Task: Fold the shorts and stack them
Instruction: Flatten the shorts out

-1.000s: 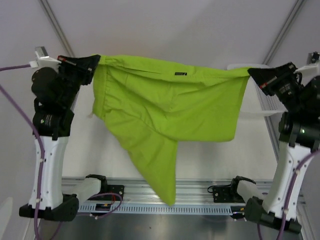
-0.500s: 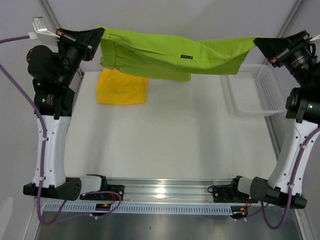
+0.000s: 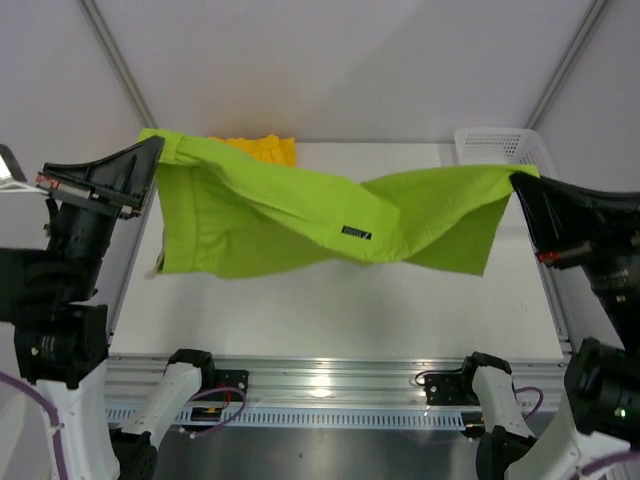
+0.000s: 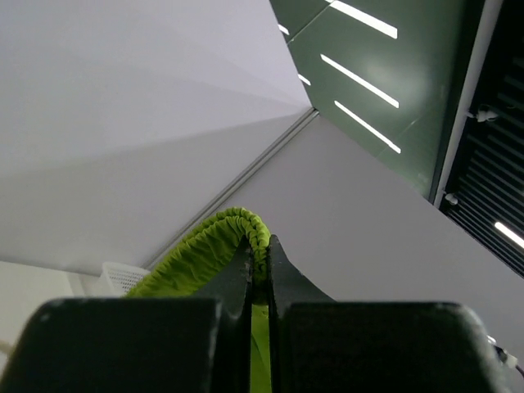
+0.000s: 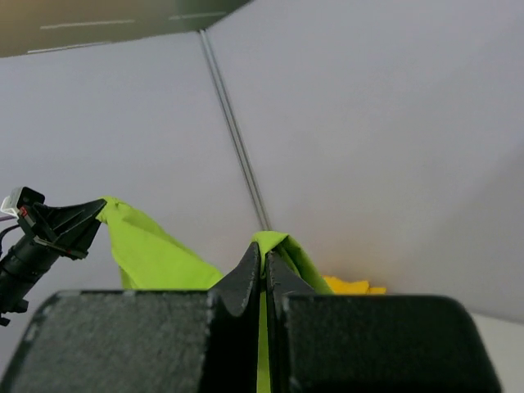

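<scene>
The lime green shorts (image 3: 300, 215) hang stretched in the air between both arms, sagging in the middle, with a small dark logo facing up. My left gripper (image 3: 155, 150) is shut on the gathered waistband at their left corner (image 4: 246, 229). At the right corner (image 5: 282, 246), my right gripper (image 3: 515, 180) is shut on the fabric. The yellow shorts (image 3: 262, 148) lie folded at the back of the table, mostly hidden behind the green pair, and show as a yellow patch (image 5: 352, 286) in the right wrist view.
A white mesh basket (image 3: 500, 145) stands at the back right corner of the white table (image 3: 330, 310). An aluminium rail (image 3: 320, 385) with both arm bases runs along the near edge. Grey walls enclose the back and sides.
Both arms have swung the green shorts from high at the back toward the near side and even higher. The cloth now covers most of the yellow pair.
</scene>
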Action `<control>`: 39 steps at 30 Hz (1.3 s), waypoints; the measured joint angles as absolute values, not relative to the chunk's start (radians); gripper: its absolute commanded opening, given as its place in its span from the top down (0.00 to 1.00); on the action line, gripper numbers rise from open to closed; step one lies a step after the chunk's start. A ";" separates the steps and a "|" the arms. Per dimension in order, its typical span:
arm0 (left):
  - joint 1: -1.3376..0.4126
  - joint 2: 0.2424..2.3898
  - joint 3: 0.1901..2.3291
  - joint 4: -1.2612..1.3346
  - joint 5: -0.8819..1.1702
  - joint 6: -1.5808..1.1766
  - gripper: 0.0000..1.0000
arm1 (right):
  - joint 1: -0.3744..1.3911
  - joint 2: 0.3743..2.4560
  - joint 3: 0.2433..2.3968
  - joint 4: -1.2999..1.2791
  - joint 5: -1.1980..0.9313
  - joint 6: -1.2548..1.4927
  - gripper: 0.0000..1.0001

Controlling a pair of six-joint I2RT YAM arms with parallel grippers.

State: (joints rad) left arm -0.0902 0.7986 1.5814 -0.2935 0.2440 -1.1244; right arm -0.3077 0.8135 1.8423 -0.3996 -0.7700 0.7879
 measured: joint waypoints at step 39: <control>-0.207 1.628 1.028 0.143 0.042 -1.037 1.00 | -0.213 1.287 0.719 0.051 -0.405 0.811 1.00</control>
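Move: Both hands still pinch the green shorts' waistband by its corners, high over the table. The middle of the bare table they are taken to lies about 61 cm below the left hand, 23 cm ahead and 23 cm to its right. The folded yellow shorts lie roughly 42 cm ahead of that hand, 5 cm left. From the right hand the same table middle is about 28 cm ahead, 15 cm left and 62 cm below; the white basket stands some 43 cm ahead and 28 cm right. Back and slightly up for about 5 cm first, then both arms whip the held waistband forward and steeply down towards the table, ending some 45 cm lower than they began, the fingers tipping 50 to 60 degrees downward. Low over the table they slow and keep drawing it forward towards the far side, drifting right, the right hand more; both grips stay shut. ##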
